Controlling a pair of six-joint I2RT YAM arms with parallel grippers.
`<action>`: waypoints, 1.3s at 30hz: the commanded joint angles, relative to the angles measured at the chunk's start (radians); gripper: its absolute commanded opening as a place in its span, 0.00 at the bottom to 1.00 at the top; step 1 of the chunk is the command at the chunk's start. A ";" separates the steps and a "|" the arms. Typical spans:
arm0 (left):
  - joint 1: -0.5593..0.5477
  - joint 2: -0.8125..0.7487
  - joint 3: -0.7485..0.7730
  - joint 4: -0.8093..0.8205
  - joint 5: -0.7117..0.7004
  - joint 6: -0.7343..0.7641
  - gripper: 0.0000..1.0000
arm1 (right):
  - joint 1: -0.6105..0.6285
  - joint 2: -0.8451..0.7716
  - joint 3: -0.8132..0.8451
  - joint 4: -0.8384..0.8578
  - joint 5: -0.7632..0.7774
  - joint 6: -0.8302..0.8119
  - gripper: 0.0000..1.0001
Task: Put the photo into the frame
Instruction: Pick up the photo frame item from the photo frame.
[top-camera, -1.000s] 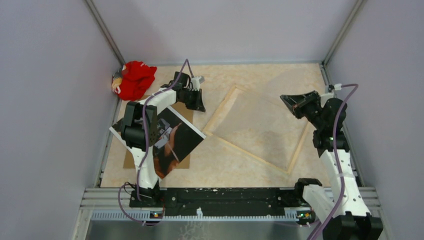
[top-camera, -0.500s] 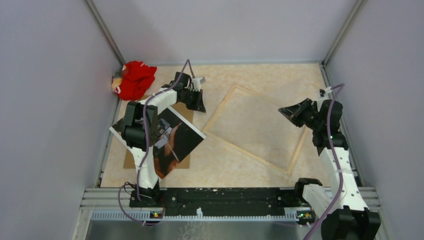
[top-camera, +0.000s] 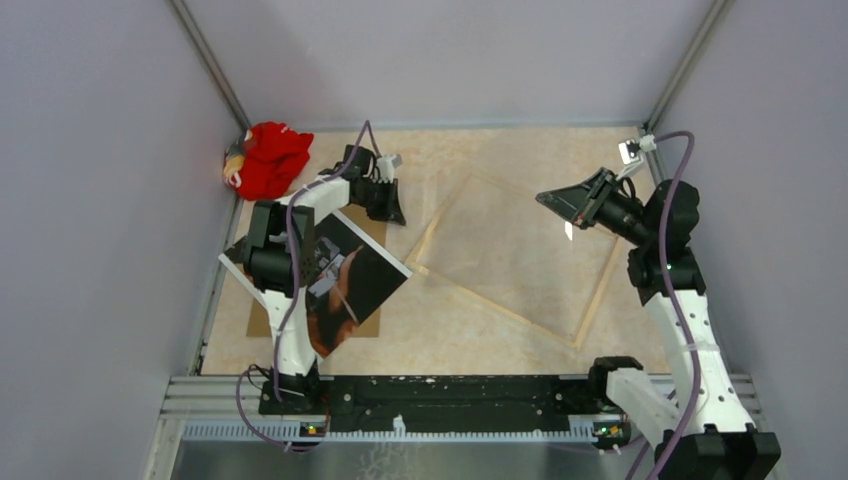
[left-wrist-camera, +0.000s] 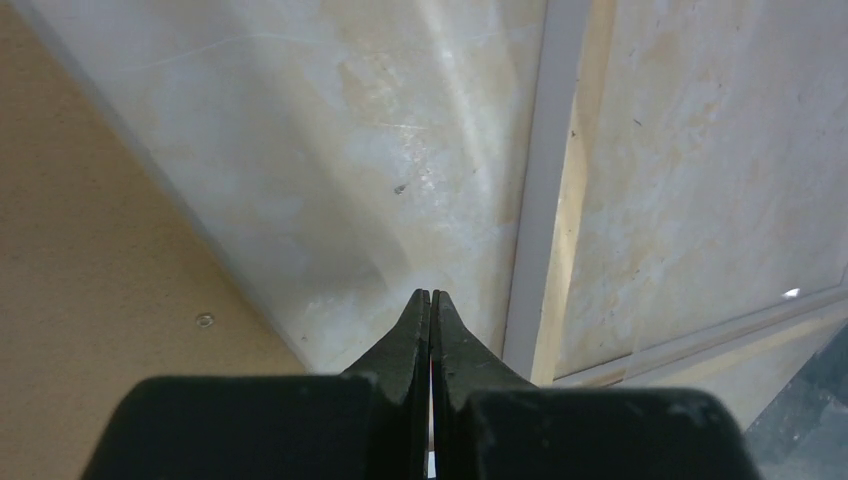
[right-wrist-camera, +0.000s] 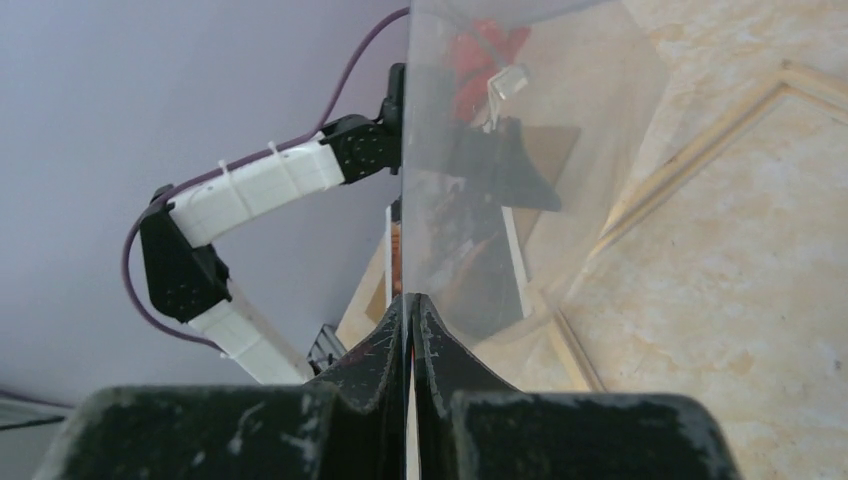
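Observation:
The photo (top-camera: 350, 280) lies face up at the left, on a brown backing board (top-camera: 262, 322). The frame (top-camera: 495, 307) lies rear side up in the middle of the table, its light wood edges showing. My left gripper (top-camera: 394, 214) is shut and empty, low over the table between the board (left-wrist-camera: 80, 250) and the frame's left rail (left-wrist-camera: 545, 200). Above the frame's far right part, my right gripper (top-camera: 546, 198) is shut on the edge of a clear pane (right-wrist-camera: 520, 150), held up off the table. The frame's wood rail (right-wrist-camera: 700, 148) shows beyond the pane.
A red cloth (top-camera: 268, 158) sits in the back left corner against the wall. Grey walls close in the table on three sides. A black rail (top-camera: 450, 390) with the arm bases runs along the near edge.
My right gripper has risen and swung left and back with the clear pane, lifting it off the frame. My left gripper has barely moved.

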 joint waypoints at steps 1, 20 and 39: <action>0.024 -0.010 0.030 0.015 -0.012 -0.036 0.00 | 0.020 0.011 0.047 0.119 -0.062 -0.030 0.00; 0.028 -0.014 0.043 -0.006 0.066 0.000 0.00 | -0.009 0.127 -0.042 -0.133 0.353 -0.266 0.00; -0.006 -0.018 0.047 -0.038 0.092 0.029 0.01 | -0.047 0.024 -0.287 -0.068 0.613 -0.196 0.00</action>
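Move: The right hand still holds the clear sheet by its edge, high above the table; the frame's middle lies about 12 cm ahead of this hand, 3 cm to its left and 33 cm below. From the same hand the photo lies about 44 cm left and 4 cm ahead, and the left gripper about 28 cm left and 15 cm ahead. For the left hand, the frame's middle is some 25 cm right, 4 cm back and 4 cm lower. Keeping its pinch on the clear sheet's edge, the right hand first eases about 5 cm forward, then sinks some 18 cm in all towards the frame while drawing about 10 cm to the right, its fingers tipping down roughly 20 degrees and swinging about 30 degrees clockwise. The left hand, shut and empty between photo and frame, only sways a couple of centimetres left and forward and then comes back to the right and slightly back. ##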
